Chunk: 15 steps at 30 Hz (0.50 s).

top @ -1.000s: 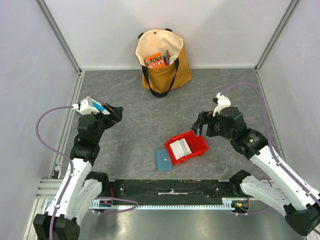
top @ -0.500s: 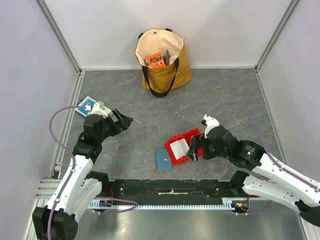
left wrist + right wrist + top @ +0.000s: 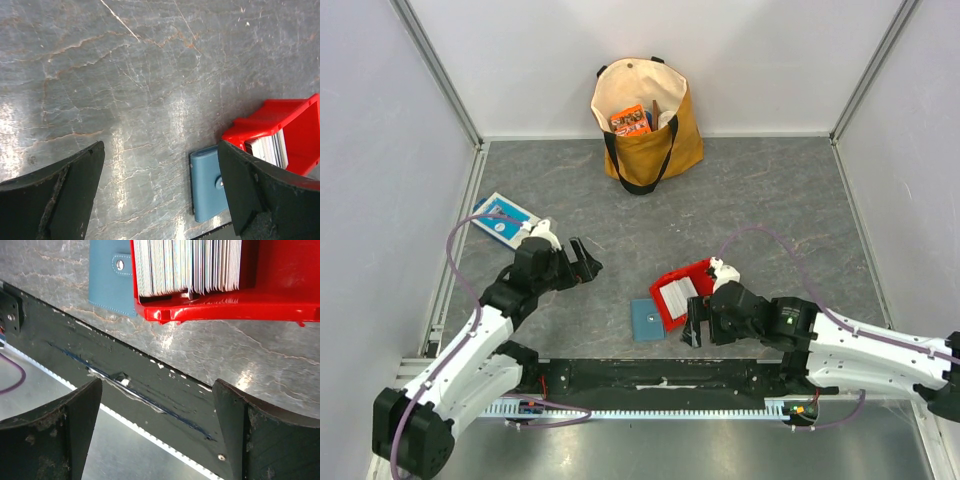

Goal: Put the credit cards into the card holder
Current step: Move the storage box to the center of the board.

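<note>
The credit cards (image 3: 677, 293) stand as a pack of thin pale cards on edge inside a red bin (image 3: 705, 278); the pack (image 3: 187, 265) fills the top of the right wrist view. The card holder (image 3: 647, 320), a closed teal wallet with a snap, lies flat against the bin's left side (image 3: 206, 182) (image 3: 110, 277). My left gripper (image 3: 590, 258) hangs open over bare table to the wallet's upper left (image 3: 160, 195). My right gripper (image 3: 694, 328) is open just in front of the bin, over the table strip behind the black front rail (image 3: 157, 430). Neither holds anything.
A tan tote bag (image 3: 645, 120) with items inside stands at the back centre. A blue-and-white flat box (image 3: 503, 220) lies at the left wall. The black rail (image 3: 125, 375) and the metal edge run along the front.
My left arm has swung right and forward, toward the wallet. My right arm has come left and down, from behind the bin to its front edge. Both grippers stayed open.
</note>
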Motion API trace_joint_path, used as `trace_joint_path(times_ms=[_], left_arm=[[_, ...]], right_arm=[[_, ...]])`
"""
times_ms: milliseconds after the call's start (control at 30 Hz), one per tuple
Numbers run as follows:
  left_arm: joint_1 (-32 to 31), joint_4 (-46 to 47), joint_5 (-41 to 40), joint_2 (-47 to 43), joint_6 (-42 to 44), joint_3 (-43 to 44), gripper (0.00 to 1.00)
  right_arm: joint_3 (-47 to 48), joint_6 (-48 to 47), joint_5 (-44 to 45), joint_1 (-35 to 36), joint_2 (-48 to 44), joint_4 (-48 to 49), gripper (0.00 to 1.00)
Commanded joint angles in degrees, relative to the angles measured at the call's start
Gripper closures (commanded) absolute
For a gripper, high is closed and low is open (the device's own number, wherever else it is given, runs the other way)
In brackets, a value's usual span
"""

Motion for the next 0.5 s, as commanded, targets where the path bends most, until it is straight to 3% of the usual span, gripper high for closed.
trace_joint_path(times_ms=[0,100,467], left_arm=[[-3.12,2.56,0.66,2.77,1.53,-0.36,0.01],[-6.03,5.46,2.41,5.67,1.79,-0.01,0.01],[-7.62,15.74,10.5,16.48,0.65,1.65,0.01]], right_arm=[[-2.76,8.18,3.56,0.93,1.9,9.01,0.02],[-4.08,10.47,6.8,1.02,3.22,12.01,0.02],[-5.58,13.99,16.21,1.02,7.71,17.82,0.02]])
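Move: The red storage box stands roughly 9 cm ahead of the right hand, hardly 1 cm to its right and 8 cm below. From the left hand its middle is about 21 cm to the right, 3 cm nearer the base and 9 cm down. The blue card holder lies flat about 5 cm ahead and 9 cm left of the right hand; from the left hand, 11 cm right and 8 cm back. Rightward and down towards the storage box, the left hand travels some 6 cm, swinging about 10 degrees clockwise. At the same time the right hand eases forward, down and a little left to the box's near side, also turning clockwise, and sinks about 3 cm. Both grippers stay wide open and empty, with no touch to be seen. ##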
